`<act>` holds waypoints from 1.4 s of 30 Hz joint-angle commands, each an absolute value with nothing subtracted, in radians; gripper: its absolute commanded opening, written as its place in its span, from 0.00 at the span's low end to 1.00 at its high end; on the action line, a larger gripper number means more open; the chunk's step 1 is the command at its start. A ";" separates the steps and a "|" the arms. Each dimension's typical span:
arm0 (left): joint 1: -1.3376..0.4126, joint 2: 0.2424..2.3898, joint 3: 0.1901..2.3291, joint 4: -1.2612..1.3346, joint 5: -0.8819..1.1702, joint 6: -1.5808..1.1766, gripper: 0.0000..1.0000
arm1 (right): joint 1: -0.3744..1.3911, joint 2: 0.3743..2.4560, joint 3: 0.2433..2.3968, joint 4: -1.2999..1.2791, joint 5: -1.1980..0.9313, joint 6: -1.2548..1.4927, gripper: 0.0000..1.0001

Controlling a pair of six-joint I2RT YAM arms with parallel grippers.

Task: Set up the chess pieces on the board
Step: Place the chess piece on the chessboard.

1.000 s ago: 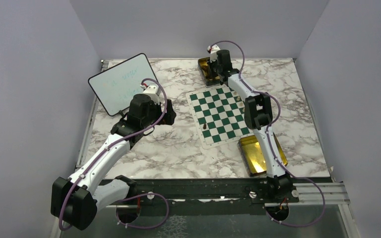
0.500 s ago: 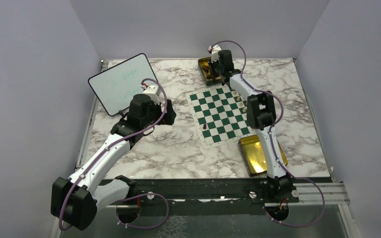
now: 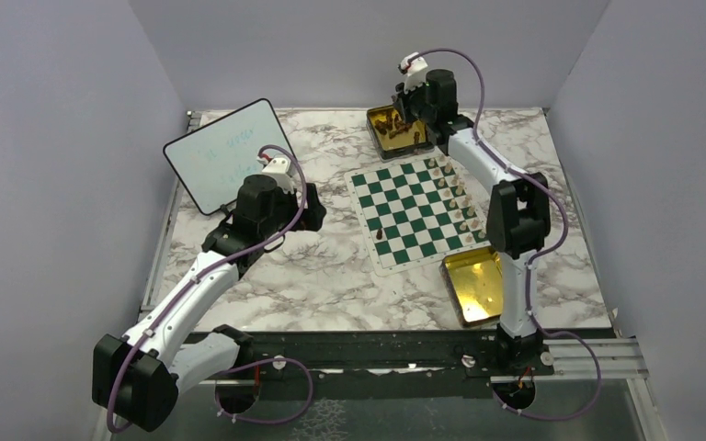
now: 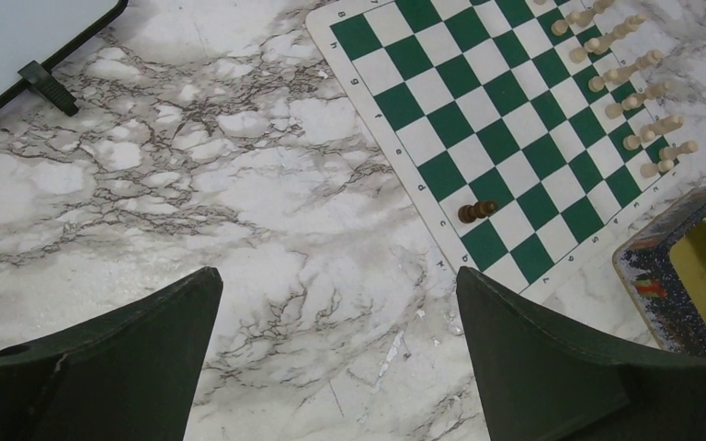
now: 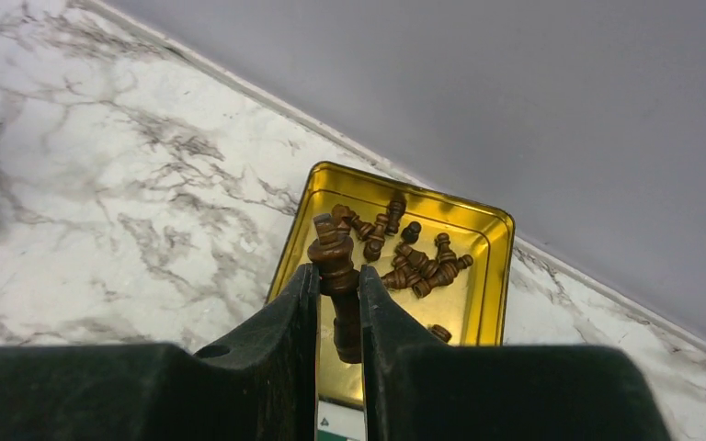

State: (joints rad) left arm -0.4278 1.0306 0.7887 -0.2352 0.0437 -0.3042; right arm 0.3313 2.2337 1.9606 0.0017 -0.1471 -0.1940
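The green and white board (image 3: pixel 409 213) lies on the marble table, with a row of cream-white pieces (image 3: pixel 460 204) along its right side and one dark brown piece (image 4: pixel 476 211) near its lower left edge. My right gripper (image 5: pixel 337 280) hangs above the far gold tin (image 5: pixel 488 266) and is shut on a dark brown chess piece (image 5: pixel 338 276), head pointing away from the camera. Several more dark brown pieces (image 5: pixel 414 257) lie in that tin. My left gripper (image 4: pixel 335 285) is open over bare marble left of the board, holding nothing.
A white whiteboard with black rim (image 3: pixel 222 154) leans at the back left. A second gold tin (image 3: pixel 478 285), mostly bare inside, sits off the board's near right corner. Grey walls enclose the table on three sides.
The right arm has lifted up from the far tin with a dark brown piece between its fingers. The left arm has barely moved.
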 commanded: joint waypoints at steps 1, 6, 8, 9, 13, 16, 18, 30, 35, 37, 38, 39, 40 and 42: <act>-0.434 1.012 0.786 -0.235 0.092 -0.331 0.98 | 0.324 2.088 1.809 0.107 -0.244 -0.194 0.07; -0.434 1.015 0.796 -0.235 0.118 -0.357 0.98 | 0.326 1.941 1.630 0.150 -0.366 -0.188 0.07; -0.433 1.014 0.809 -0.235 0.156 -0.388 0.97 | 0.327 1.874 1.541 0.188 -0.437 -0.192 0.07; -0.433 1.013 0.817 -0.236 0.172 -0.407 0.96 | 0.328 1.839 1.494 0.211 -0.472 -0.192 0.07; -0.433 1.022 0.884 -0.259 0.226 -0.530 0.90 | 0.344 1.726 1.343 0.240 -0.581 -0.210 0.07; -0.433 1.044 0.941 -0.268 0.270 -0.621 0.85 | 0.367 1.648 1.254 0.243 -0.652 -0.234 0.06; -0.433 1.066 0.976 -0.267 0.297 -0.666 0.82 | 0.392 1.593 1.190 0.256 -0.682 -0.243 0.06; -0.433 1.247 1.109 -0.164 0.580 -0.852 0.56 | 0.534 1.328 0.960 0.293 -0.657 -0.226 0.06; -0.433 1.266 1.098 -0.085 0.607 -0.916 0.57 | 0.556 1.308 0.939 0.284 -0.652 -0.214 0.06; -0.433 1.278 1.094 -0.069 0.617 -0.935 0.59 | 0.560 1.307 0.932 0.279 -0.644 -0.212 0.06; -0.433 1.284 1.094 -0.063 0.623 -0.939 0.59 | 0.561 1.304 0.927 0.280 -0.640 -0.212 0.06; -0.434 1.291 1.094 -0.060 0.630 -0.943 0.59 | 0.561 1.300 0.923 0.284 -0.631 -0.213 0.06; -0.434 1.296 1.093 -0.058 0.635 -0.946 0.59 | 0.563 1.295 0.918 0.290 -0.625 -0.211 0.06; -0.434 1.310 1.087 -0.057 0.644 -0.949 0.59 | 0.563 1.289 0.905 0.312 -0.617 -0.204 0.06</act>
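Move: The chess piece gripped in the right hand is about 32 cm ahead of the left hand, 21 cm to its right and 2 cm higher; the left gripper therefore lies 32 cm back and 21 cm left of the right hand. From the right hand, the brass tray is 5 cm ahead and 17 cm below, and the standing brown piece 25 cm back, 7 cm left, 17 cm below. Right hand carries its chess piece 30 cm back; left hand rises, reaching 10 cm right towards it, half-closing. ##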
